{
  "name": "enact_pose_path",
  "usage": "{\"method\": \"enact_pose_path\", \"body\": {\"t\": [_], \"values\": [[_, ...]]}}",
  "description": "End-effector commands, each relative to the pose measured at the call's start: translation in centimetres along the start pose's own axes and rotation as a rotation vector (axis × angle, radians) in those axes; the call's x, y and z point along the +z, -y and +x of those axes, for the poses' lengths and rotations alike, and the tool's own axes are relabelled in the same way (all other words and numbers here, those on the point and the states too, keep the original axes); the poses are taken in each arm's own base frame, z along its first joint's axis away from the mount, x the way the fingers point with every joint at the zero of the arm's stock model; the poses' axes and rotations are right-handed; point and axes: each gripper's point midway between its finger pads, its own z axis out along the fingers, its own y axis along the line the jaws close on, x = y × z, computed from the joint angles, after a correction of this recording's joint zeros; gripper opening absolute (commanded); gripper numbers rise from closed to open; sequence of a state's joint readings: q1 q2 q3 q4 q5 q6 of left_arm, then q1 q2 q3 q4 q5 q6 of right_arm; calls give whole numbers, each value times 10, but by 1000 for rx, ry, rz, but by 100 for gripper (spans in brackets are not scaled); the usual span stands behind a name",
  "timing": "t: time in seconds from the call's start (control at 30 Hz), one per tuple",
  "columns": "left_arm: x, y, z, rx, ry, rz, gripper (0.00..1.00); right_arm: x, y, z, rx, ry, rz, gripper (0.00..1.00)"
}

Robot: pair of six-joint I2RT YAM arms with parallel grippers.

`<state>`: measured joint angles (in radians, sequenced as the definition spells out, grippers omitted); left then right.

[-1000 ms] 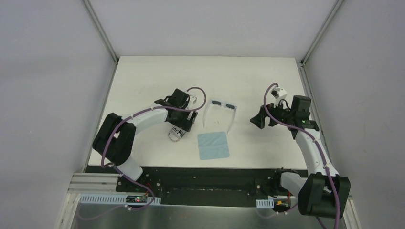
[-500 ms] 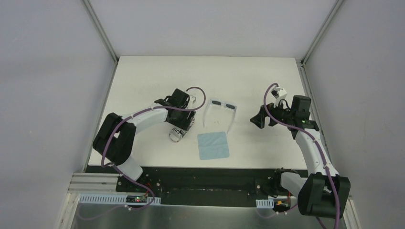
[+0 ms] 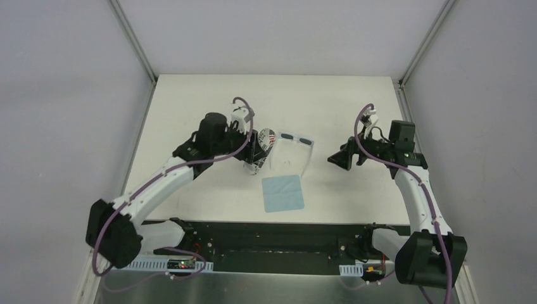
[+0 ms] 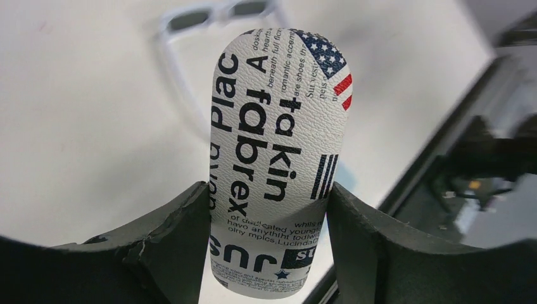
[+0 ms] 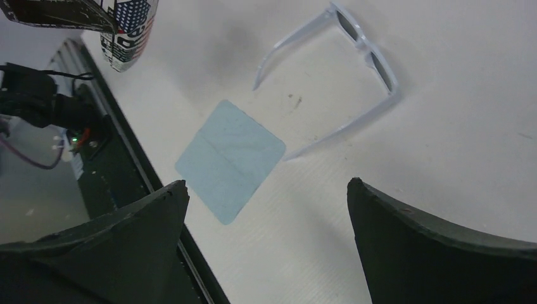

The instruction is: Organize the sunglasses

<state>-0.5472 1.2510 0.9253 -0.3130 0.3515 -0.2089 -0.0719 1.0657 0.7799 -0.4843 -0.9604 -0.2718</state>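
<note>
The sunglasses (image 3: 296, 139), white-framed with dark lenses, lie open on the table, temple arms pointing toward the near edge; they also show as the sunglasses (image 5: 364, 47) and, blurred, the sunglasses (image 4: 218, 12). My left gripper (image 3: 254, 152) (image 4: 267, 190) is shut on the printed white-and-black case (image 3: 265, 138) (image 4: 272, 145), which it holds tilted above the table just left of the sunglasses. My right gripper (image 3: 339, 158) (image 5: 266, 183) hovers open to the right of the sunglasses, nothing between its fingers.
A light blue square cloth (image 3: 282, 194) (image 5: 229, 158) lies flat near the table's front edge, just in front of the sunglasses. The black base rail (image 3: 272, 237) runs along the near edge. Grey walls enclose the table.
My left gripper closed on the case and lifted it off the table, carrying it up and right toward the sunglasses. The right gripper shifted slightly left and stayed open.
</note>
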Motion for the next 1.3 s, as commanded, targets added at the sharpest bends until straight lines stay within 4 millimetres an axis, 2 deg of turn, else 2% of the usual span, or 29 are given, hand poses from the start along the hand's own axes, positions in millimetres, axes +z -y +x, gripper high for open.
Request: {"method": "enact_pose_path", "body": {"t": [0.0, 0.1, 0.2, 0.3, 0.4, 0.5, 0.63, 0.77, 1.0, 1.07, 1.17, 1.27], "values": [[-39, 84, -52, 46, 312, 378, 0, -16, -63, -47, -79, 80, -309, 100], [-45, 105, -52, 44, 332, 492, 0, -27, -90, -67, -86, 114, -410, 100], [-40, 128, -45, 41, 284, 599, 0, -28, -106, -84, -89, 136, -454, 100], [-30, 145, -40, 43, 234, 647, 0, -26, -125, -90, -94, 132, -515, 100], [-26, 157, -42, 56, 219, 679, 0, -21, -137, -91, -86, 115, -548, 100], [-26, 166, -46, 59, 221, 708, 0, -10, -139, -91, -59, 99, -537, 100], [-24, 172, -49, 57, 214, 732, 0, 6, -142, -80, -41, 61, -545, 100], [-25, 176, -49, 60, 210, 745, 0, 10, -145, -75, -49, 50, -550, 100], [-25, 177, -46, 64, 196, 755, 0, 14, -140, -69, -43, 41, -531, 100], [-19, 170, -44, 98, 186, 703, 0, 12, -140, -68, -35, 32, -534, 100], [-3, 140, -31, 205, 124, 532, 0, 11, -129, -66, -13, 16, -505, 100], [7, 100, -1, 307, -13, 343, 0, 8, -113, -69, 76, 12, -497, 100]]}}
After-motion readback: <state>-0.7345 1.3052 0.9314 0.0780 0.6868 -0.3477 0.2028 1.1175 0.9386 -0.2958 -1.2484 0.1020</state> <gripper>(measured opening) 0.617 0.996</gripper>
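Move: The left hand already holds the glasses case in the air, and the right hand's open gripper waits about 25 cm to its right, level in height and reach. From the left hand, the sunglasses lie about 10 cm right, 5 cm ahead and 15 cm below; the blue cloth about 6 cm right, 10 cm back and 15 cm below. From the right hand, the case is about 24 cm left, straight across. Keeping its grip on the case, the left hand carries it about 10 cm right towards the right gripper while rising and drawing back some 7 cm each, turning clockwise with its left side dipping. The wide-open right hand comes to meet it, about 10 cm left and as much up, slightly back, turning counter-clockwise some 25 degrees; both ease back and down a little at the end, still not touching. ##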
